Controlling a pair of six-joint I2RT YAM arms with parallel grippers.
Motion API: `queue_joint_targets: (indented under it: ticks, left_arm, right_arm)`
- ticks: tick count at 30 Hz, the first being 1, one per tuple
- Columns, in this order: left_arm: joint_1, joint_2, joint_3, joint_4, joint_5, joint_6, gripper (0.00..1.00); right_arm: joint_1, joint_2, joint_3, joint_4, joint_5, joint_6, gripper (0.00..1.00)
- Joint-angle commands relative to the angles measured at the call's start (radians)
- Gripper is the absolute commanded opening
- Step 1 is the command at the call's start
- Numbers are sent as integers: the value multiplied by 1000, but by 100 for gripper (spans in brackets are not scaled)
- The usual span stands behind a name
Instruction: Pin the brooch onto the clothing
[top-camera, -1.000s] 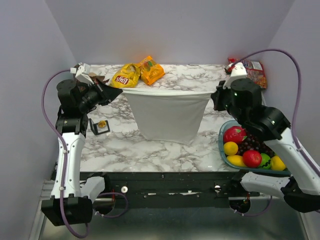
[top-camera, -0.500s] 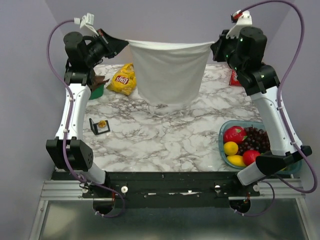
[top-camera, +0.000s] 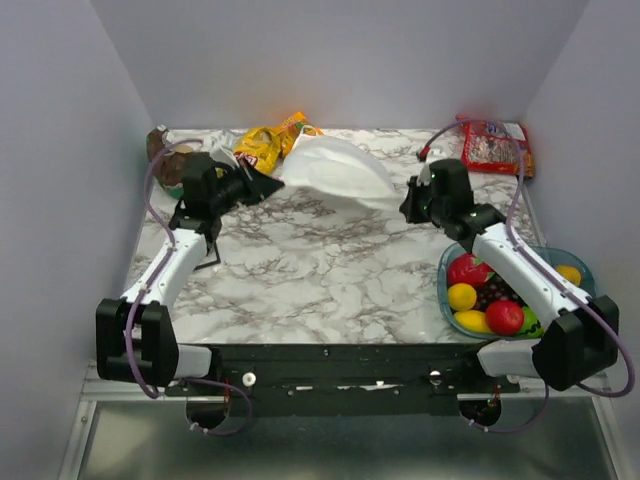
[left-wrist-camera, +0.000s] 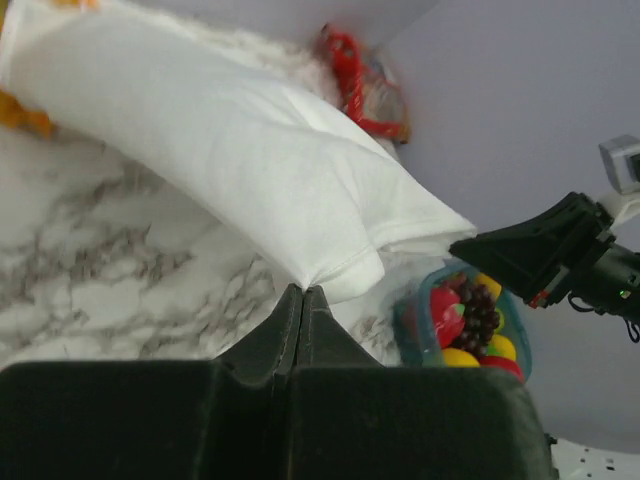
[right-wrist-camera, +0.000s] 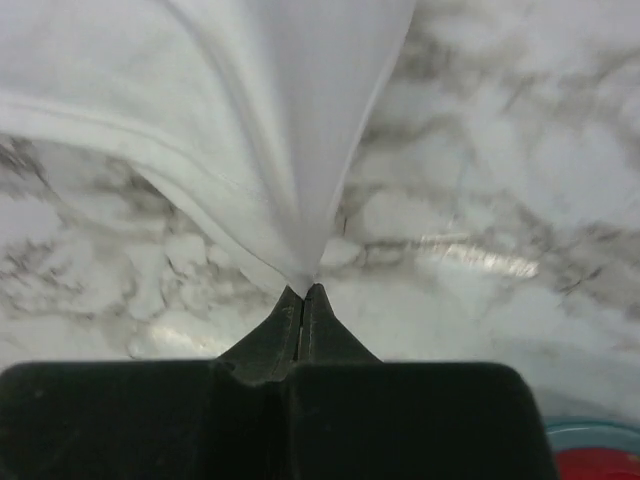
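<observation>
The clothing is a white garment (top-camera: 335, 168), billowing in the air above the marble table. My left gripper (top-camera: 272, 186) is shut on its left edge, and my right gripper (top-camera: 404, 206) is shut on its right edge. In the left wrist view the cloth (left-wrist-camera: 250, 170) runs out from my closed fingertips (left-wrist-camera: 303, 291), with the right gripper (left-wrist-camera: 540, 250) beyond it. In the right wrist view the cloth (right-wrist-camera: 250, 120) rises from my closed fingertips (right-wrist-camera: 303, 291). The brooch is hidden; my left arm covers the spot by the table's left side.
A blue bowl (top-camera: 447, 302) of fruit stands at the front right and also shows in the left wrist view (left-wrist-camera: 405, 330). Yellow and orange snack bags (top-camera: 262, 143) lie at the back, a red bag (top-camera: 495, 146) at the back right, and a brown object (top-camera: 158, 145) at the back left.
Both arms came down from holding the garment stretched high. The garment now hangs billowing in the air above the table, still gripped at both ends.
</observation>
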Motion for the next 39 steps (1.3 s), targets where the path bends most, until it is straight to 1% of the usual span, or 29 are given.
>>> queue_joint_targets:
  ticks: [1,2,3,6,10,13,17,24,29,33,34,35,36,37,38,39]
  left_arm:
    - [-87,24,-306,53,-96,-31,0]
    - [-102,35,-387,72,-104,-46,0]
    - [-107,44,-421,110,-105,-72,0]
    - [-108,44,-516,138,-139,-88,0]
    - [-108,-67,-596,113,-208,-105,0]
    - [-108,-139,-651,78,-252,-111,0]
    - [-110,-201,-737,81,-270,-138,0]
    - [-108,-282,-794,20,-299,-147,0]
    - [-108,-399,-821,-32,-322,-167,0]
    - [-108,-475,-832,-104,-343,-167,0]
    - [-108,-498,-831,-117,-342,-167,0]
    - [-108,-511,-832,-129,-342,-164,1]
    - [-108,-520,-831,-144,-342,-163,5]
    - [-108,-544,-828,-173,-333,-160,28]
    - [-108,-558,-819,-189,-332,-160,45]
    - [-108,-577,-812,-228,-332,-158,58]
  right_arm:
    - [-3,-2,-289,82,-98,133,1]
    - [-3,2,-328,92,-113,156,1]
    - [-3,6,-378,101,-119,166,1]
    - [-3,7,-435,102,-154,201,1]
    - [2,-20,-515,81,-171,252,1]
    - [6,-42,-544,55,-162,288,1]
    - [14,-76,-573,4,-141,319,1]
    - [91,-200,-592,-132,-113,403,1]
    - [152,-273,-652,-195,-90,498,3]
    - [203,-316,-699,-233,-79,566,4]
    - [220,-327,-707,-250,-76,578,5]
    - [227,-335,-716,-258,-76,594,9]
    - [235,-352,-719,-282,-75,600,12]
    - [246,-364,-718,-296,-73,606,18]
    - [253,-376,-713,-315,-69,607,35]
    - [260,-393,-695,-335,-63,609,41]
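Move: I hold the clothing up by its near corners. It is to come down on bare table centred about 5 cm back, 13 cm right and 29 cm below my left hand; from my right hand, 3 cm back, 12 cm left, 23 cm down. The brooch in its case lies roughly 20 cm left and 5 cm back of my left hand, the yellow chip bag 24 cm ahead and 12 cm left. The fruit basin is some 25 cm right and 13 cm back of my right hand. I snap both hands down some 20 cm and back about 10 cm, tipping the fingers down roughly 30 degrees, to bring the billowing clothing onto the table. Then, staying low, I draw its pinched corners back towards the near table edge, my right hand much farther than my left, and at the very end part the fingers of both hands about a third of the way. ##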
